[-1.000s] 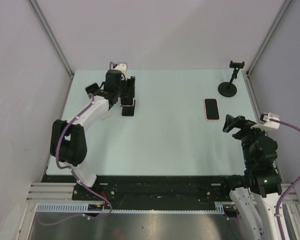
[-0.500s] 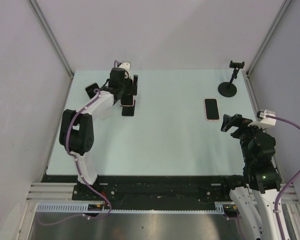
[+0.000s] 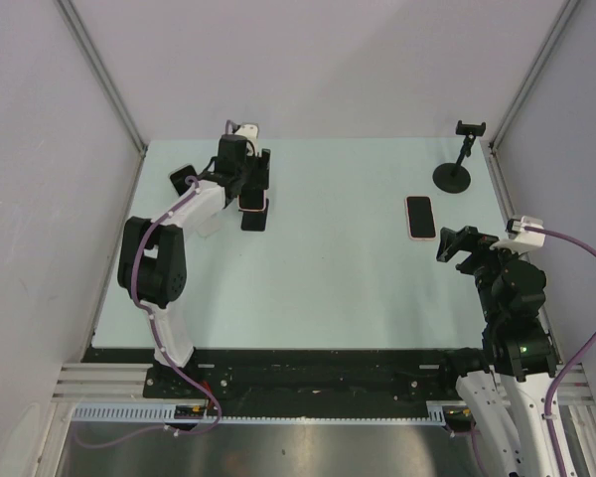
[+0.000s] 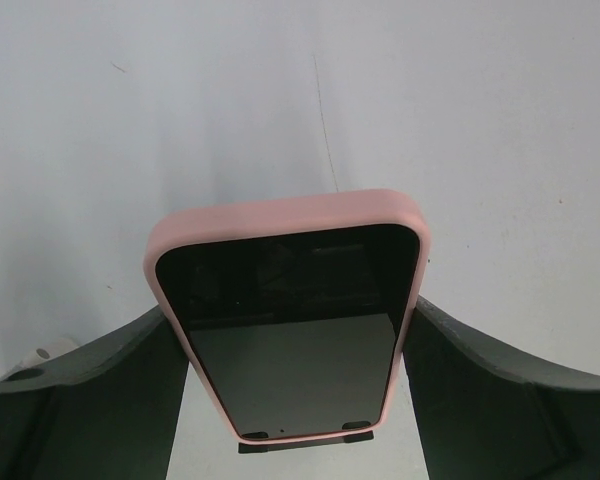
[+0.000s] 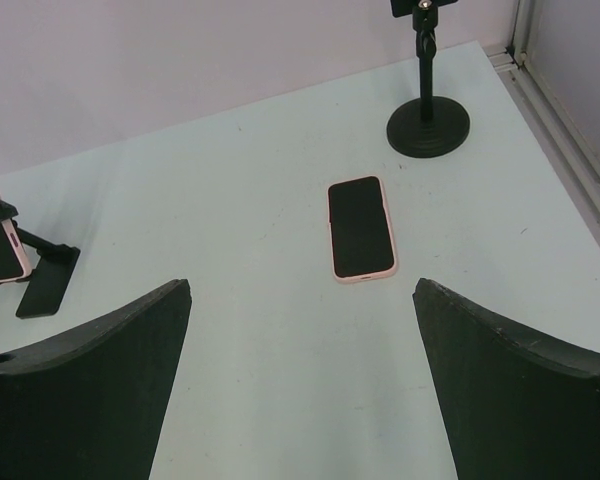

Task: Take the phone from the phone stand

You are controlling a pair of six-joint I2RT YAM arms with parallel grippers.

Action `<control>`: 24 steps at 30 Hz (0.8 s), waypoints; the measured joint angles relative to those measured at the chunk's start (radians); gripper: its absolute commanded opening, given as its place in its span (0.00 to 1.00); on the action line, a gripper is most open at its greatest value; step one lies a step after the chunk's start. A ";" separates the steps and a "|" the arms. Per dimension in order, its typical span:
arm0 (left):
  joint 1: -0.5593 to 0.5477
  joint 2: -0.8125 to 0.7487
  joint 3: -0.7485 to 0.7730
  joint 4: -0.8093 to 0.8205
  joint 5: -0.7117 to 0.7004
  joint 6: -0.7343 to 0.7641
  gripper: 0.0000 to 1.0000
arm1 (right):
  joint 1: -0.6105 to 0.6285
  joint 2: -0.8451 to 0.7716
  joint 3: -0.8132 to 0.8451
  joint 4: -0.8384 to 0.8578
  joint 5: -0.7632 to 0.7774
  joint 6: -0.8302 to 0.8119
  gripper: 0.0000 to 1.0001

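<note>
A phone (image 3: 250, 202) in a pink case leans on a low black phone stand (image 3: 253, 221) at the table's back left. My left gripper (image 3: 249, 185) reaches over it from the front. In the left wrist view the phone (image 4: 290, 330) fills the gap, and both fingers (image 4: 130, 380) press against its long sides, so my left gripper (image 4: 295, 305) is shut on it. The stand's front lip (image 4: 252, 447) shows just under the phone's lower edge. My right gripper (image 3: 455, 245) hovers open at the right, and its wrist view shows nothing between its fingers (image 5: 302, 285).
A second pink-cased phone (image 3: 420, 217) lies flat, screen up, on the table at the right (image 5: 360, 230). A tall black clamp stand on a round base (image 3: 452, 177) stands at the back right corner (image 5: 428, 125). Grey walls enclose the table.
My left arm has lowered its elbow and drawn its gripper in over the phone. Its jaws have narrowed onto the phone's sides. The right gripper has shifted slightly.
</note>
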 measured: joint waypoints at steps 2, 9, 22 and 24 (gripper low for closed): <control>0.001 0.000 0.000 0.000 0.003 0.000 0.46 | 0.000 0.000 0.000 0.001 -0.001 -0.003 1.00; 0.003 -0.029 -0.017 -0.007 0.017 -0.001 0.33 | 0.000 0.003 0.000 0.006 -0.014 -0.006 1.00; 0.004 -0.192 -0.034 -0.026 -0.009 -0.057 0.16 | 0.004 0.019 0.000 0.026 -0.093 -0.024 0.98; 0.004 -0.232 -0.047 -0.024 -0.010 -0.092 0.13 | 0.009 0.027 0.000 0.033 -0.110 -0.031 0.98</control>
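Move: The phone is on its stand, facing the robot, with the left fingers already shut on its long sides; its middle lies about 3 cm below and 2 cm back of the left hand point. The stand's base plate is some 13 cm below and 3 cm back of that hand, with no sideways offset. A second phone leans roughly 15 cm left of the hand, 4 cm back and 4 cm lower. From the idle right hand, the gripped phone is about 27 cm ahead, 44 cm left and 18 cm lower. The phone is drawn off the stand in the left hand's unchanged grip on both sides: first eased about 1 cm back towards the robot, then lifted ever faster, some 9 cm up in all while drifting back nearly 3 cm. The fingers tip upward a little as the hand climbs, tilting roughly 10 degrees. The empty, open right hand drifts 2 cm left, turning slightly counter-clockwise. ##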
